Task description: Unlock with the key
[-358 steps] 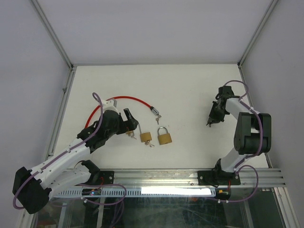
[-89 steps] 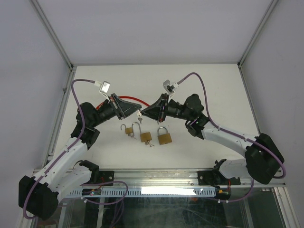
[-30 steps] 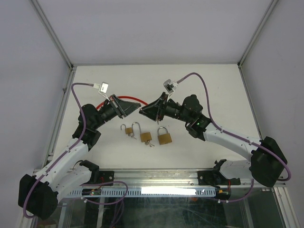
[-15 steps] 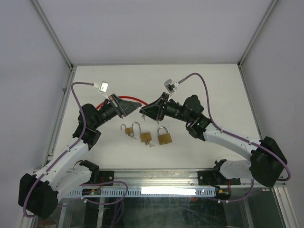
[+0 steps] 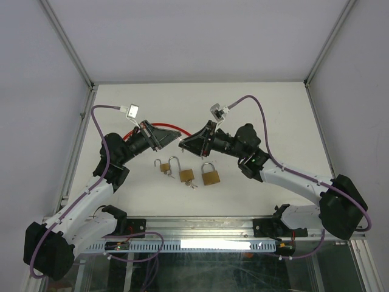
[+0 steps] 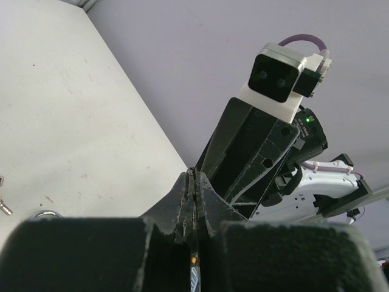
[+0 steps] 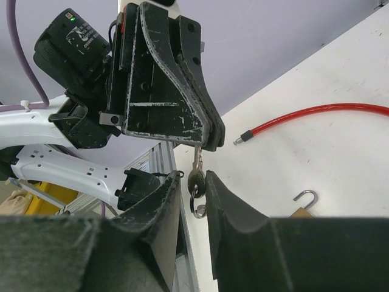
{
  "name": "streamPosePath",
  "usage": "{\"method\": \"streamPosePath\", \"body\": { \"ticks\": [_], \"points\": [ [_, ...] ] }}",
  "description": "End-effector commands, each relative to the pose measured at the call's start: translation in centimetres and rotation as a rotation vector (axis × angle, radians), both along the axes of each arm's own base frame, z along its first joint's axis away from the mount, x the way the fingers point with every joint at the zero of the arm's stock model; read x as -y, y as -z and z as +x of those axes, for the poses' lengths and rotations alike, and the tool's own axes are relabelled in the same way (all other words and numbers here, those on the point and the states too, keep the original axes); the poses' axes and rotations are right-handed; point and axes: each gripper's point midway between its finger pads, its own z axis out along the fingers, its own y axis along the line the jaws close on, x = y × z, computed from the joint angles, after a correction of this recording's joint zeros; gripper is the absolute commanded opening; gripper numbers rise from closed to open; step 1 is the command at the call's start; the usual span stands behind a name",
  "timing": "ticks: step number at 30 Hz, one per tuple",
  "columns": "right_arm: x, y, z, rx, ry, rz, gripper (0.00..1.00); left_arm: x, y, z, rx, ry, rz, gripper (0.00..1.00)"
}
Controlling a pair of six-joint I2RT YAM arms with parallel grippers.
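A small silver key (image 7: 197,159) hangs by its blade from my left gripper (image 7: 206,143), which is shut on it above the table. Its round head and key ring sit between the fingers of my right gripper (image 7: 193,175). The head lies against the right finger, and a gap shows on the other side. In the top view both grippers, left (image 5: 178,131) and right (image 5: 182,145), meet tip to tip behind the padlocks. Three brass padlocks lie below: a small one (image 5: 163,166) and a middle one (image 5: 186,175) with raised shackles, and one (image 5: 211,175) with its shackle down.
A red cable lock (image 5: 172,126) curves on the table behind the left arm, its end (image 7: 243,135) showing in the right wrist view. Metal frame rails (image 5: 79,152) border the table on both sides.
The right jaws have drawn in a little around the key's head. Both arms have stayed almost where they were, tip to tip.
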Motion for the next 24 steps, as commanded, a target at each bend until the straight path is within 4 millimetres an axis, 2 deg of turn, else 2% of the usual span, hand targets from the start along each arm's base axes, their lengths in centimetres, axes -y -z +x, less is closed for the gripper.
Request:
{"method": "streamPosePath", "body": {
  "ticks": [1, 9, 11, 14, 18, 20, 24],
  "points": [
    [0.1, -2.6, -0.8, 0.061, -0.026, 0.071, 0.24, -0.2, -3.3, -0.5, 0.095, 0.01, -0.048, 0.0],
    [0.3, -2.8, -0.8, 0.06, -0.019, 0.099, 0.0, -0.1, -2.8, -0.4, 0.077, 0.011, -0.039, 0.0],
    [0.5, -2.8, -0.6, 0.055, -0.004, 0.097, 0.0, -0.1, -2.5, -0.2, 0.061, 0.005, -0.025, 0.04],
    [1.1, -2.5, -0.3, 0.044, 0.032, 0.097, 0.0, -0.3, -2.0, 0.3, 0.031, -0.021, 0.012, 0.16],
    [2.2, -1.1, 0.4, 0.001, 0.107, 0.053, 0.0, -0.7, -1.0, 1.2, -0.015, -0.077, 0.071, 0.39],
    [3.1, -0.4, 0.9, -0.027, 0.164, 0.021, 0.0, -1.1, 0.0, 1.9, -0.06, -0.118, 0.104, 0.55],
    [5.4, 2.1, 2.0, -0.096, 0.298, -0.048, 0.0, -1.3, 2.4, 2.7, -0.149, -0.164, 0.192, 0.7]
  ]
}}
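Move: Between the two gripper tips hangs the key, still pinched in the left fingers; its middle is about 2 cm back, 1 cm right and 1 cm below the left hand. From the right hand, whose parted fingers straddle its bow, it lies 1 cm ahead and 1 cm left, level. Some 28 cm below the right hand, the middle padlock is 1 cm ahead and 2 cm right, the small padlock 4 cm ahead and 6 cm left, the large padlock 13 cm right and level with it fore and aft. Closing on the key's bow while both hands hold nearly still, the right fingers pinch it; then the left fingers open wide and let go. The right hand draws away about 3 cm to the right and a good 1.5 cm down, turning slightly clockwise and keeping its grip, while the left hand eases forward and down, some 1.5 cm each, tilting about 10 degrees. ##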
